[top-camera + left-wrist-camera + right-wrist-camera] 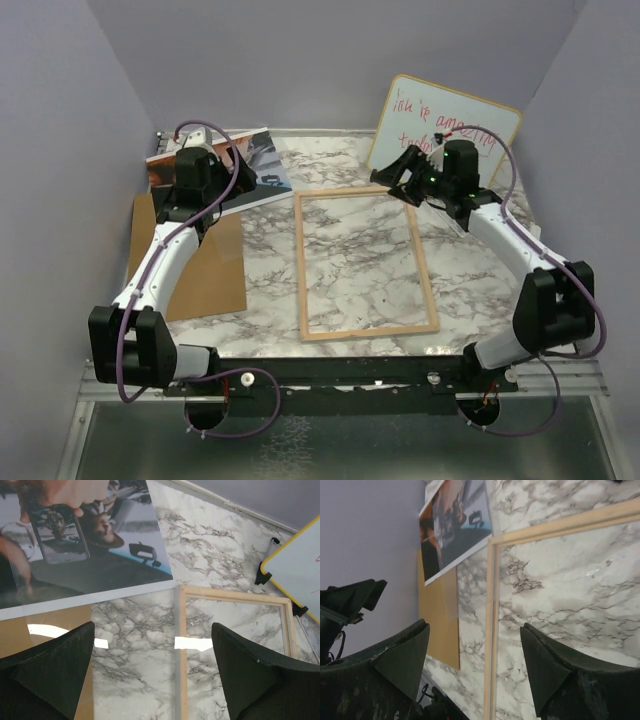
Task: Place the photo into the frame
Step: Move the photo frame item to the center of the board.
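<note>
The frame lies flat mid-table, light wood rails up, marble showing through it. At the back left lies the photo, a glossy print with a white border, one corner under my left arm. My left gripper hovers open over the marble between photo and frame and holds nothing. From the left wrist, the photo lies ahead, the frame's rail is to the right, and the gripper has wide jaws. My right gripper is open and empty above the frame's far right corner; the right wrist shows it over a rail.
A plain brown backing board lies on the left, partly under the photo. A clear sheet with glare covers the marble beside the frame and the board's edge. A whiteboard with red writing leans at the back right. Purple walls close in three sides.
</note>
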Controlling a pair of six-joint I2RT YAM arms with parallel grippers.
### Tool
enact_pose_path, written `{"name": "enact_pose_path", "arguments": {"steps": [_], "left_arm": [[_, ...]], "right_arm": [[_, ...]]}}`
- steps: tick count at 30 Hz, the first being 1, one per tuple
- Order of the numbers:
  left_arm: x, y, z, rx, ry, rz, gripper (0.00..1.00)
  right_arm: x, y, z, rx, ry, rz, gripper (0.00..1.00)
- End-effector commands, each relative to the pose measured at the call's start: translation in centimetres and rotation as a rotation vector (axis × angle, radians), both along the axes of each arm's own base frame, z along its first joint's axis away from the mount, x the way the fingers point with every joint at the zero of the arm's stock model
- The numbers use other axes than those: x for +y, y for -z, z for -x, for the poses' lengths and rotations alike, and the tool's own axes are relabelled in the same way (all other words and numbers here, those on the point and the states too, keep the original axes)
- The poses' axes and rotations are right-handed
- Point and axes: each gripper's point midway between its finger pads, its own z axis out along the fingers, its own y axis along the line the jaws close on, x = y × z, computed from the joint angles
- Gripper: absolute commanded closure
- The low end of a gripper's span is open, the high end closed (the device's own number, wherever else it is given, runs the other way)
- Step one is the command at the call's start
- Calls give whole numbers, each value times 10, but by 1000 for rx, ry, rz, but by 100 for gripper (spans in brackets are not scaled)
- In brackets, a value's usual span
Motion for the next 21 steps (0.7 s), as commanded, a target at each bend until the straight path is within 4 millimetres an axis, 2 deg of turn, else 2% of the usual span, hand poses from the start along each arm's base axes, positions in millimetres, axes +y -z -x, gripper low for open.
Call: {"name": "enact_pose_path", "arguments": {"steps": [1, 7, 12, 16, 17, 21], "left_arm": [[0, 4, 17, -3, 14, -12, 1], [8, 23, 21, 46, -61, 9, 1], [30, 61, 29, 160, -195, -27, 1], [22, 79, 36, 199, -163, 3, 1], [21, 84, 38, 211, -158, 6, 1], [25, 100, 47, 252, -187, 4, 1]], "right_arm": [[27, 12, -18, 48, 33, -27, 22], [64, 44, -26, 119, -11, -10, 22], [94, 82, -19, 230, -43, -15, 19], [110, 108, -15, 310, -64, -35, 18], [117, 105, -18, 285, -93, -48, 18], [131, 124, -28, 297, -115, -39, 18]]}}
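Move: The clear sheet seems to lie across the gap between the brown board and the frame's left bar. Its middle is about 29 cm left of the right hand, 4 cm ahead and 21 cm below. The frame's middle lies 5 cm left of and 12 cm nearer than that hand. From the left hand the sheet is 2 cm left, 3 cm ahead and 22 cm below; the photo is 12 cm left and 9 cm ahead, the brown board 15 cm left and 12 cm back. The right hand sinks about 13 cm while sweeping some 11 cm left, over the far part of the frame's opening towards its left bar and the clear sheet, fingers staying open and tipping down about 20 degrees. The left hand, also wide open, sinks 8 cm over the gap between brown board and frame and draws back nearly 4 cm, its fingers tipping slightly further down. ##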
